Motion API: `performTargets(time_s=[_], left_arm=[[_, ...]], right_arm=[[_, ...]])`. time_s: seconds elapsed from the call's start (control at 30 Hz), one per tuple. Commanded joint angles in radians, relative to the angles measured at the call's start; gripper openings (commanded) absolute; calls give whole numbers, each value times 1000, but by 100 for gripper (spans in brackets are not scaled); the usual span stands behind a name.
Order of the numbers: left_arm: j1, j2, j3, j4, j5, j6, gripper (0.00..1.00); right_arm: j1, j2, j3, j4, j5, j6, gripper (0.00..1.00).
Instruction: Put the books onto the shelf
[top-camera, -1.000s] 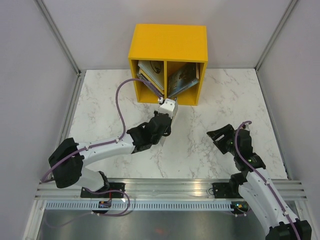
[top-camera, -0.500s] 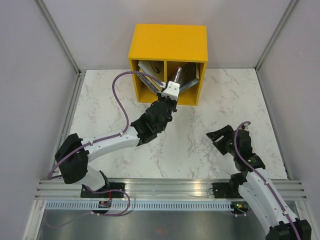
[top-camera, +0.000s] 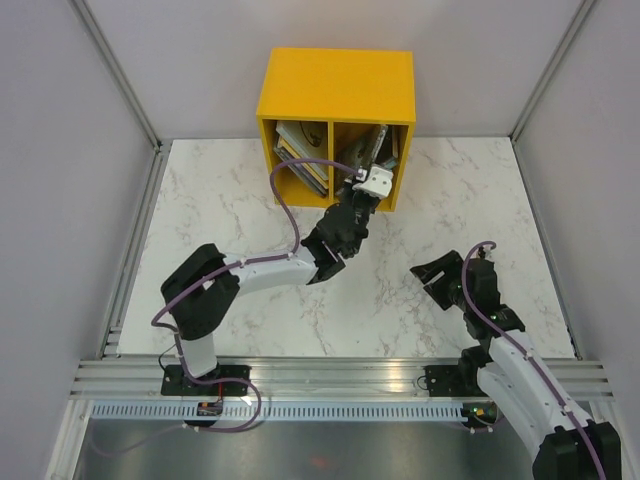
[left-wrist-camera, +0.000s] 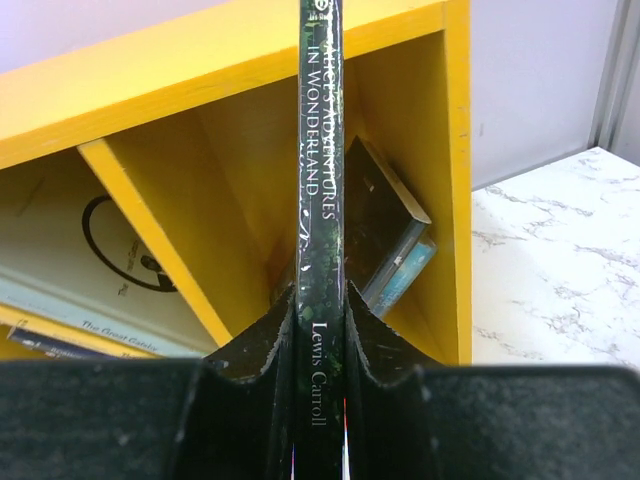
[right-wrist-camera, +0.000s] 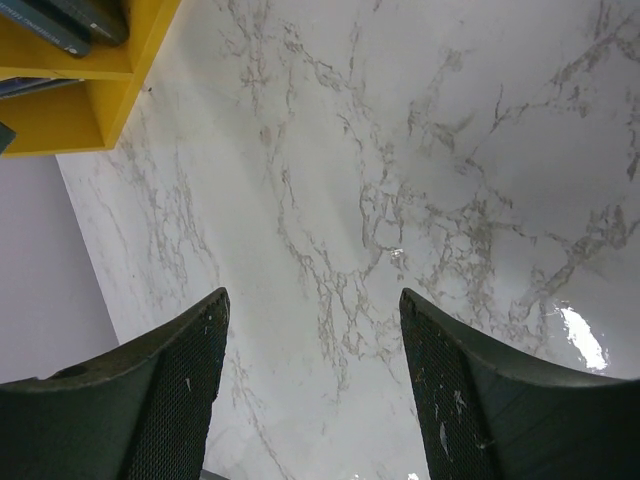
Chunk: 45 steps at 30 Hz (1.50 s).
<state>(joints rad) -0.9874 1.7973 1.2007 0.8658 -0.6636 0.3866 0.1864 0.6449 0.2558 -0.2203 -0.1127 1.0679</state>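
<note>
My left gripper (left-wrist-camera: 320, 300) is shut on a dark green book (left-wrist-camera: 320, 190), whose upright spine reads "Alice's Adventures in Wonderland". It holds the book at the mouth of the right compartment of the yellow shelf (left-wrist-camera: 200, 50), just right of the divider (left-wrist-camera: 150, 220). From above, the left gripper (top-camera: 368, 168) reaches into that right opening of the shelf (top-camera: 335, 85). Other books (left-wrist-camera: 385, 215) lean inside the right compartment. A light book with a black oval outline (left-wrist-camera: 60, 240) lies in the left one. My right gripper (right-wrist-camera: 312, 300) hangs open and empty over the marble.
The marble table (top-camera: 400, 240) spreads in front of the shelf, with grey walls on both sides. My right gripper (top-camera: 432, 275) sits near the table's right front. A corner of the shelf (right-wrist-camera: 60, 130) shows at the top left of the right wrist view.
My left arm has stretched forward and to the right, carrying the book from in front of the divider to the right compartment's mouth. The right arm has hardly moved.
</note>
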Motion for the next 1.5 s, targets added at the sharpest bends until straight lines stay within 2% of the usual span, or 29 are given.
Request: performTargets(time_s=[0.0, 0.33, 0.6, 0.73, 0.97, 1.27, 1.47], left_arm=[[7, 51, 109, 280, 21, 165, 2], [67, 201, 212, 383, 128, 232, 2], [111, 293, 266, 469, 229, 382, 2], [160, 309, 228, 516, 294, 348, 2], [260, 370, 189, 467, 253, 166, 2], [289, 370, 51, 470, 255, 109, 2], [288, 347, -4, 314, 292, 74, 2]], right_arm=[[2, 35, -30, 105, -4, 1, 73], [4, 220, -59, 301, -27, 1, 73], [4, 377, -70, 452, -48, 9, 72], [4, 444, -70, 527, -57, 17, 71], [2, 533, -47, 581, -84, 26, 70], [4, 504, -59, 572, -85, 38, 69], [2, 434, -79, 533, -82, 52, 68]])
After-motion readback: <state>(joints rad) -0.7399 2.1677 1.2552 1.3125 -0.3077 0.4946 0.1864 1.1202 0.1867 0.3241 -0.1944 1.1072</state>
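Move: The left gripper holds Alice's Adventures in Wonderland by its spine. The middle of the shelf's right compartment lies about 17 cm ahead and some 14 cm lower, roughly in line sideways. The divider's front edge is about 8 cm ahead, 7 cm left and 13 cm down. The leaning books are 16 cm ahead, 3 cm right and 18 cm down. From the empty right gripper, the compartment's middle is some 31 cm ahead, 15 cm left and 8 cm up. Bring the left gripper forward about 10 cm and down some 7 cm, keeping its pinch on the spine, to feed the book into the right compartment; swing right at first, then back left towards the divider, tipping the fingers up about 10 degrees. Let the open right gripper sink about 4 cm and ease forward and left over the bare table. ##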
